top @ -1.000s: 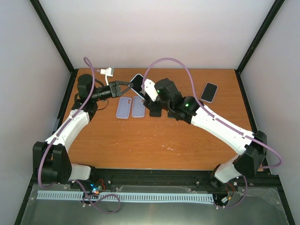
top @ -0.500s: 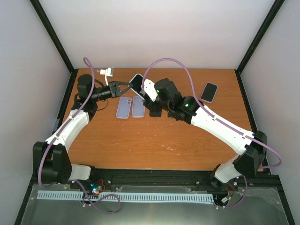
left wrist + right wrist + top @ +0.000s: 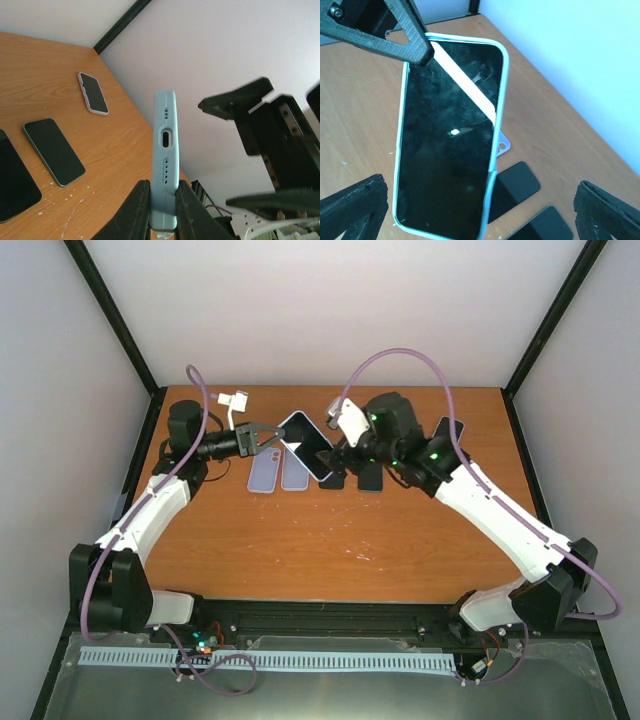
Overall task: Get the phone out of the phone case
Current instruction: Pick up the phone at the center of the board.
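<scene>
The phone has a black screen and sits in a light blue phone case. It is held above the table, tilted. My left gripper is shut on the case's bottom end. In the left wrist view the case edge, with its port opening, stands pinched between the jaws of that gripper. My right gripper is open to the phone's right. In the right wrist view the screen lies beyond the wide-spread right gripper, untouched.
Two empty lilac cases lie below the held phone. Two dark bare phones lie beside them. Another cased phone rests at the back right. A white connector is fixed to my left gripper's wrist.
My left gripper shut on the case's end. My right gripper opened wide and drew back to the right. The phone swung down and right, its screen now facing up.
</scene>
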Robot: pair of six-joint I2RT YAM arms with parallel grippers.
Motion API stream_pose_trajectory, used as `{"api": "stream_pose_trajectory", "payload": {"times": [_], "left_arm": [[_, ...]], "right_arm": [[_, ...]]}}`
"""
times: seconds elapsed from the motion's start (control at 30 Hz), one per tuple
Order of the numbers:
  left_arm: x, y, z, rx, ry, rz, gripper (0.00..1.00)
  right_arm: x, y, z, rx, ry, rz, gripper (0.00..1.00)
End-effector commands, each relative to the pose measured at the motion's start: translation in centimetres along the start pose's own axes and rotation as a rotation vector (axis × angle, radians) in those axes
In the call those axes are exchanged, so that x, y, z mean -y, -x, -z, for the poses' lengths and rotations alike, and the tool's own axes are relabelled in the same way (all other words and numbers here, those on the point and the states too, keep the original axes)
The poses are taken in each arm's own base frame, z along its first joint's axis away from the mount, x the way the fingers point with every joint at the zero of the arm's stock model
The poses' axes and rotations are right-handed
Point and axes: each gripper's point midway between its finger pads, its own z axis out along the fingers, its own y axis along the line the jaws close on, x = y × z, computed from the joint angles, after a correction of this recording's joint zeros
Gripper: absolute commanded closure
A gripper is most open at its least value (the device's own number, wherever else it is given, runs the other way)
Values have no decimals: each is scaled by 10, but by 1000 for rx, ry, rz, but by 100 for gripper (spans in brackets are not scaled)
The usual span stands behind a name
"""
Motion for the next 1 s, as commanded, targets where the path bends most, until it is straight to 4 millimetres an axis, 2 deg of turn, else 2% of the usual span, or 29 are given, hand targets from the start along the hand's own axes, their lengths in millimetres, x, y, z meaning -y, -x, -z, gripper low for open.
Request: {"api": "stream_pose_trajectory", "payload": {"times": [0.0, 0.2, 0.4, 0.5, 0.63, 0.83, 0.97], "left_arm": [[42, 4, 7, -31, -100, -213, 100], [55, -10, 4, -130, -183, -295, 99], [70, -25, 0, -194, -266, -349, 99], [75, -29, -2, -216, -288, -362, 99], [81, -35, -8, -247, -300, -380, 99], [86, -42, -12, -274, -335, -381, 99], [90, -45, -16, -286, -341, -395, 100]], "right_arm": [[-12, -3, 25, 20, 225, -125, 0], [-9, -21, 41, -16, 411, -279, 0], [-25, -13, 51, -30, 552, -265, 1], [-37, -9, 56, -19, 646, -283, 7], [-38, -13, 47, -53, 642, -312, 16], [-54, -14, 44, -87, 657, -250, 20], [-63, -17, 41, -110, 681, -237, 31]]}}
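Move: The phone in its light-blue case is still pinched by the left fingers at the corner of its port end; its middle lies about 6 cm to the left hand's right, 3 cm back and nearly level. From the open, empty right hand that middle is some 5 cm left, 1 cm ahead and 2 cm below. On the table, roughly 25 cm under the right hand and 11 cm ahead, the right purple case is 9 cm left and the nearer black phone 1 cm right. The cased phone is drawn back some 7 cm and 4 cm right by the left hand, which keeps its pinch and turns about 25 degrees clockwise. The right hand first backs off some 4 cm rightward, wide open, then sweeps back and left again to the phone's long side, its fingers swinging from forward-left to point left and down and beginning to close around the phone's edge. ##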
